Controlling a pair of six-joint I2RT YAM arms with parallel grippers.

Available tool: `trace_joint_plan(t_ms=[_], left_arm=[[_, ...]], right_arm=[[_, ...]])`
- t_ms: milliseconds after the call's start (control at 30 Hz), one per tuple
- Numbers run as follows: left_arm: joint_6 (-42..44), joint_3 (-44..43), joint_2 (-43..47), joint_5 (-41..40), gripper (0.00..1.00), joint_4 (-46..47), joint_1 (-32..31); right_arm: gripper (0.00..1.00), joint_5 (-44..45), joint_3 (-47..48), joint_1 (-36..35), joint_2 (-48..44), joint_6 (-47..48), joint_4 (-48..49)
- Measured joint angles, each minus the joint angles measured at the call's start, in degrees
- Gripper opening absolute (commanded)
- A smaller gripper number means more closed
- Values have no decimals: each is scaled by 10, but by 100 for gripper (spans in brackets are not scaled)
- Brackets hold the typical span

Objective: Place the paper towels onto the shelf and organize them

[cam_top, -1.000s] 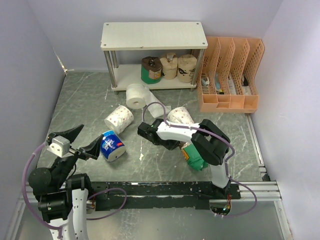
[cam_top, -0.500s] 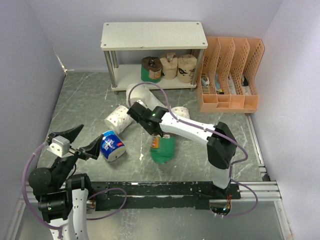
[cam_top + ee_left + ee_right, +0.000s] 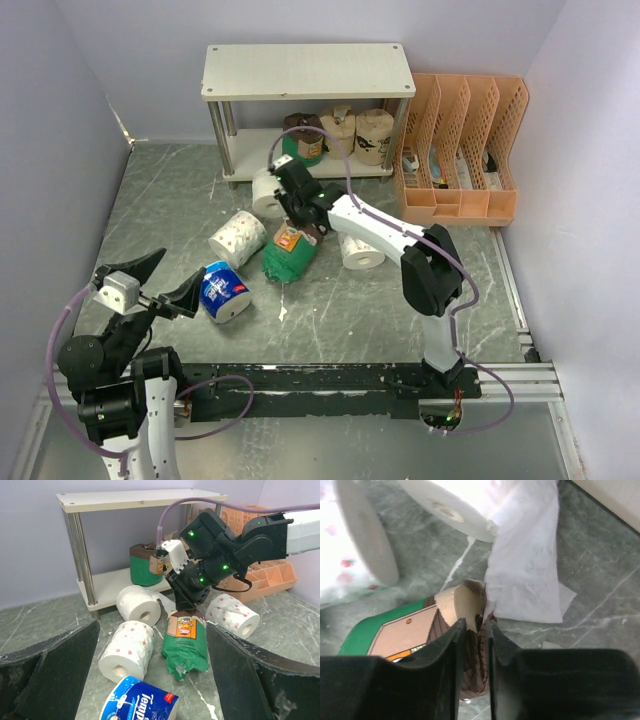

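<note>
My right gripper (image 3: 299,232) (image 3: 475,625) is opening around the brown twisted top of the green-wrapped roll (image 3: 288,256) (image 3: 186,645) (image 3: 395,630). That roll is tilted just in front of the shelf (image 3: 307,72), by the plain white roll (image 3: 270,190) and its loose sheet (image 3: 525,570). Patterned rolls lie to the left (image 3: 237,238) and to the right (image 3: 360,248). A blue-white roll (image 3: 225,292) (image 3: 137,702) lies before my open left gripper (image 3: 170,280) (image 3: 152,677). The shelf's lower board holds a green roll (image 3: 302,140) and two tan rolls (image 3: 357,132).
An orange perforated file organizer (image 3: 460,150) stands right of the shelf against the back wall. Purple walls close in the left, back and right sides. The shelf's top board (image 3: 140,500) carries nothing.
The right arm has carried the green-wrapped roll from the front right, leftward across the table and then back toward the shelf. The left arm and the other rolls stayed put.
</note>
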State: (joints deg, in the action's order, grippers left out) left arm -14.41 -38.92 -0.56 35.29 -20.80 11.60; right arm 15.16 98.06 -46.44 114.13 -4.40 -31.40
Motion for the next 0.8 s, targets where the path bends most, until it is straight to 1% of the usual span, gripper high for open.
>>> trace_joint_plan(t_ms=[33,67,100,133,333,600,700,800], left_arm=[[0,0,0,1,99,0,0],[0,1,0,2,99,1,1],[0,2,0,4,99,3,2],[0,4,0,6,99,5,3],[-1,10,0,16,99,9,7],[-2,12,0,25,99,13,17],[-2,12,0,25,99,13,20],[-2,12,0,27,99,14,22]], right_arm=[[60,-14,-9,9,0,-4,12],[67,-26,-22,20,-1,-6,26],[73,-39,-36,30,-3,-9,42],[75,-59,-56,42,-6,-11,61],[78,-183,-157,91,-49,-35,161],[80,-363,-223,181,-56,-82,235],[84,-449,-253,209,-57,-113,282],[85,-526,-278,228,-57,-156,349]])
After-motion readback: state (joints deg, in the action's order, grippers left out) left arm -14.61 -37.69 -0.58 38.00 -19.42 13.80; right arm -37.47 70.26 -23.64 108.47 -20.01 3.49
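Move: The green pack hangs from my right fingertips by its brown end, its middle some 6 cm back from my right hand and 8 cm below it. From that hand the plain white roll lies 14 cm ahead and 6 cm left, one flowered roll about 13 cm left and level, another 17 cm right and 3 cm back, all some 10 cm lower. From my left hand the pack is roughly 20 cm ahead, 17 cm right and far below. I open my right fingers wide and let go of the green pack's brown end, easing about 4 cm to the right towards the right-hand flowered roll and sinking nearly 4 cm, then rising a centimetre. All the while my wrist rolls some 45 degrees, its left side coming up, so the open fingers swing round to point left and down over the brown end. ##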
